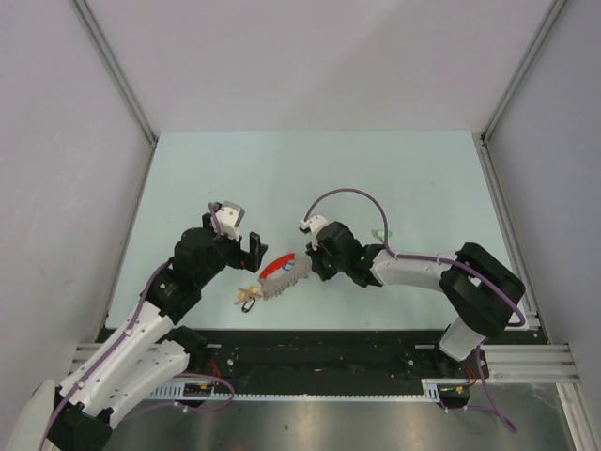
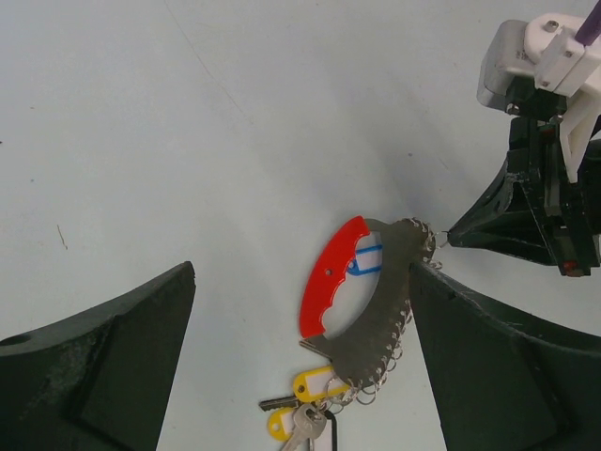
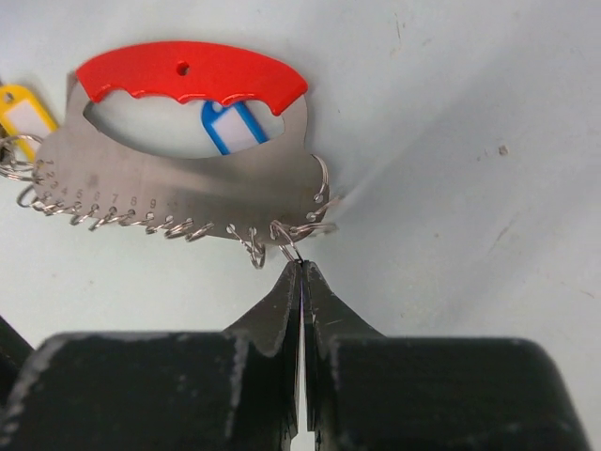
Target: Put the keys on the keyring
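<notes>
The keyring [image 1: 285, 279] lies flat on the table: a curved silvery plate [image 2: 380, 301] with a red segment [image 2: 329, 277] and a row of small split rings. A blue key [image 2: 364, 260] tag lies inside its opening and also shows in the right wrist view [image 3: 232, 125]. A green key [image 1: 378, 233] lies apart, behind the right arm. My right gripper [image 3: 301, 265] is shut, pinching one small ring at the plate's end [image 3: 178, 178]. My left gripper [image 2: 302, 282] is open, with its fingers up in the air to the left of the keyring.
Yellow tags [image 2: 315, 383], a black tag and plain metal keys hang on rings at the keyring's near end. The right gripper's tip [image 2: 451, 237] points at the plate's far end. Grey walls stand on both sides; the table's front edge is near the arm bases.
</notes>
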Controlling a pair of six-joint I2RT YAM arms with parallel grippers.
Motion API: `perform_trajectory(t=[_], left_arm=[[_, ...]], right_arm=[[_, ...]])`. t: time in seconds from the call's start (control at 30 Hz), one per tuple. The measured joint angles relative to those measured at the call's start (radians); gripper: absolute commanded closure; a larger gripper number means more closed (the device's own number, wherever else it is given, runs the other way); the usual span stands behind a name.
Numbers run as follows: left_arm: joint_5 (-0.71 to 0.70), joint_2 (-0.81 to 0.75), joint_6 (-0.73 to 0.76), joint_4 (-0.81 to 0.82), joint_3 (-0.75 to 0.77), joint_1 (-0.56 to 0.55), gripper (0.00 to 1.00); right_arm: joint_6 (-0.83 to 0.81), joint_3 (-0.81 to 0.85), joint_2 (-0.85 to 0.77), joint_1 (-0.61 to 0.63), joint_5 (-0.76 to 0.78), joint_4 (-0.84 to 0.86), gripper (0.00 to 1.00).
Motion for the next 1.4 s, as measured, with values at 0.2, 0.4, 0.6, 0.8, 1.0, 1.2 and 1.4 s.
perform_trajectory(t=[0.2, 0.4, 0.6, 0.8, 1.0, 1.2, 1.4], left_arm=[[0.000, 0.000, 0.000, 0.000, 0.000, 0.000, 0.00], [0.000, 0.000, 0.000, 0.000, 0.000, 0.000, 0.00], [0.000, 0.000, 0.000, 0.000, 0.000, 0.000, 0.00], [0.004, 0.000, 0.000, 0.000, 0.000, 0.000, 0.00], [0.009, 0.000, 0.000, 0.000, 0.000, 0.000, 0.00], [0.011, 0.001, 0.000, 0.000, 0.000, 0.000, 0.00], [0.016, 0.003, 0.000, 0.000, 0.000, 0.000, 0.00]], right_arm=[[-0.014, 0.014, -0.002, 0.011, 0.048, -0.079, 0.92], [-0.008, 0.016, -0.053, 0.015, 0.020, -0.135, 0.80], [0.028, 0.015, -0.116, -0.016, -0.041, -0.121, 0.79], [0.080, -0.053, -0.131, -0.074, -0.098, -0.023, 0.75], [0.120, -0.155, -0.117, -0.133, -0.192, 0.104, 0.75], [0.148, -0.194, -0.036, -0.175, -0.276, 0.243, 0.72], [0.160, -0.203, 0.038, -0.182, -0.336, 0.342, 0.69]])
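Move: The right fingertips already pinch a small ring at the near right end of the red-handled keyring, whose middle lies about 6 cm left, 2 back and 4 below. The blue tag shows in the handle's gap, some 5 left, 1 back and 4 down; the yellow-tagged keys lie roughly 14 left, 7 back and 4 down. From the idle left hand the keyring's middle is about 6 right, 3 back and 16 below. Right hand releases the ring, rises some 4 cm, then sinks about 6 beside the end rings, fingers part-open. ##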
